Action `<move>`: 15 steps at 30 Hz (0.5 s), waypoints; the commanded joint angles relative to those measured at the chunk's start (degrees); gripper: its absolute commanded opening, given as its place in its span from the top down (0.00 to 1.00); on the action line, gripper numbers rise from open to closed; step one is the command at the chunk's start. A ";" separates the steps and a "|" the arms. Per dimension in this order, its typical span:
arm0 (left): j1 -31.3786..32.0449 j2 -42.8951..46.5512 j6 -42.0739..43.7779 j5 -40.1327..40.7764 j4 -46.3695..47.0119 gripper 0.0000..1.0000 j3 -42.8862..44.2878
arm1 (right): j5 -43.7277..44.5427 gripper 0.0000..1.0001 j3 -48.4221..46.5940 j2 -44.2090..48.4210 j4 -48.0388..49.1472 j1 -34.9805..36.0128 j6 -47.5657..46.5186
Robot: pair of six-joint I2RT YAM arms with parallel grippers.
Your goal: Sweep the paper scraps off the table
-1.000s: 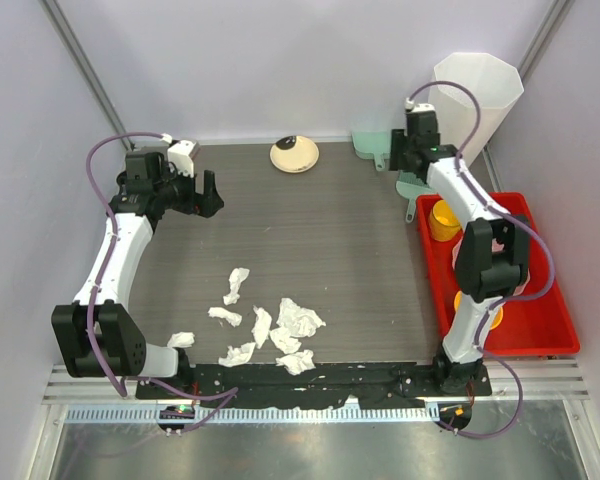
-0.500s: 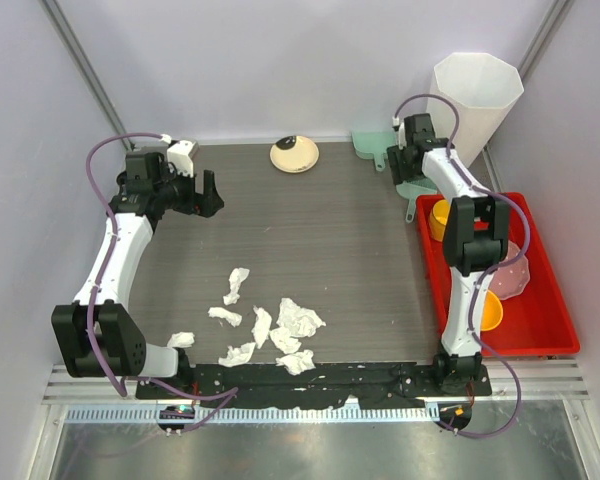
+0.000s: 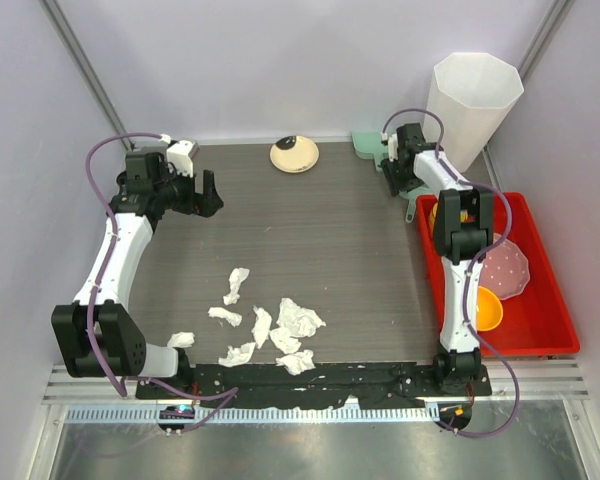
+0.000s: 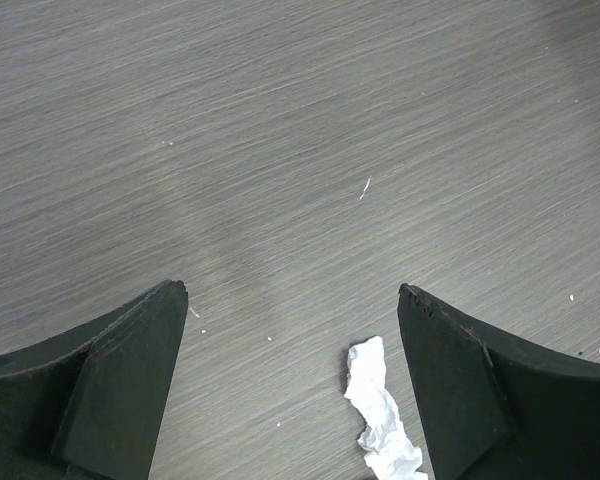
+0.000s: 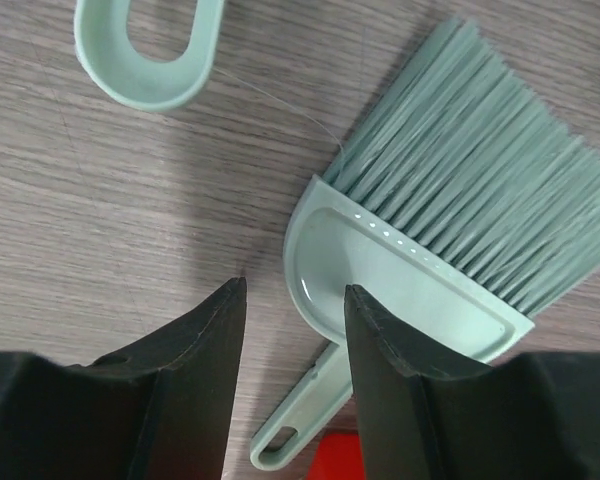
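Several crumpled white paper scraps (image 3: pixel 298 318) lie clustered near the front of the dark wood-grain table (image 3: pixel 320 230). One scrap (image 4: pixel 380 415) lies on the table below my left gripper (image 4: pixel 292 290), which hangs open and empty at the back left (image 3: pixel 208 192). My right gripper (image 3: pixel 395 170) is low at the back right, over a pale green hand brush (image 5: pixel 420 260). Its fingers (image 5: pixel 200 360) stand apart, open, on either side of the brush's handle (image 5: pixel 315 400), with a gap only on the left side. The green dustpan (image 3: pixel 368 145) lies just behind; its handle loop (image 5: pixel 150 50) shows.
A tall white faceted bin (image 3: pixel 470 105) stands in the back right corner. A red tray (image 3: pixel 540 310) along the right edge holds a yellow bowl (image 3: pixel 485 308) and a pink bowl (image 3: pixel 510 268). A round cream object (image 3: pixel 294 154) sits at the back middle.
My right arm has swung left and down from beside the bin to the brush, and its jaws have narrowed. The left arm and the scraps have not moved.
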State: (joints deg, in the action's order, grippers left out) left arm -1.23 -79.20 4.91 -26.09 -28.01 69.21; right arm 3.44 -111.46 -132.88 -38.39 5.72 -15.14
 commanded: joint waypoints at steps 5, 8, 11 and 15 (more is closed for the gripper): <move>0.18 0.71 -0.25 0.51 0.32 0.11 2.51 | -0.81 0.72 -2.28 -1.16 0.25 1.31 -0.78; 0.18 0.71 -0.16 0.51 0.50 0.10 2.60 | -2.56 0.82 2.28 1.39 3.13 2.02 0.89; 0.18 0.80 0.10 0.60 0.85 0.10 2.60 | -4.76 0.94 7.91 4.29 6.13 3.42 2.12; 0.09 0.98 0.54 0.25 0.76 0.10 2.42 | -5.64 0.99 13.89 7.98 8.50 6.06 4.06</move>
State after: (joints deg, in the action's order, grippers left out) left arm -1.23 -79.20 4.95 -25.52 -28.05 69.34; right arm 1.43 -102.87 -129.21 -31.46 8.47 -14.22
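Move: Just to the right of the half-open right fingers lies the green brush, its middle roughly 3 cm right and 2 cm below them, level with them fore and aft. The dustpan is about 11 cm ahead and 8 cm left, the white bin some 8 cm ahead and 13 cm right, and the yellow mug 7 cm back and 11 cm right. From the left hand the brush lies about 15 cm ahead, 52 cm right and 20 cm lower. Closing from about half open to nearly shut, the right fingers sink barely 1 cm at the brush's neck, where handle meets head, and seem to pinch its edge. Mostly in the last part of the closing the hand slides about 3 cm left and 1 cm back, low over the table, dragging the brush along, its wrist hardly turning. ##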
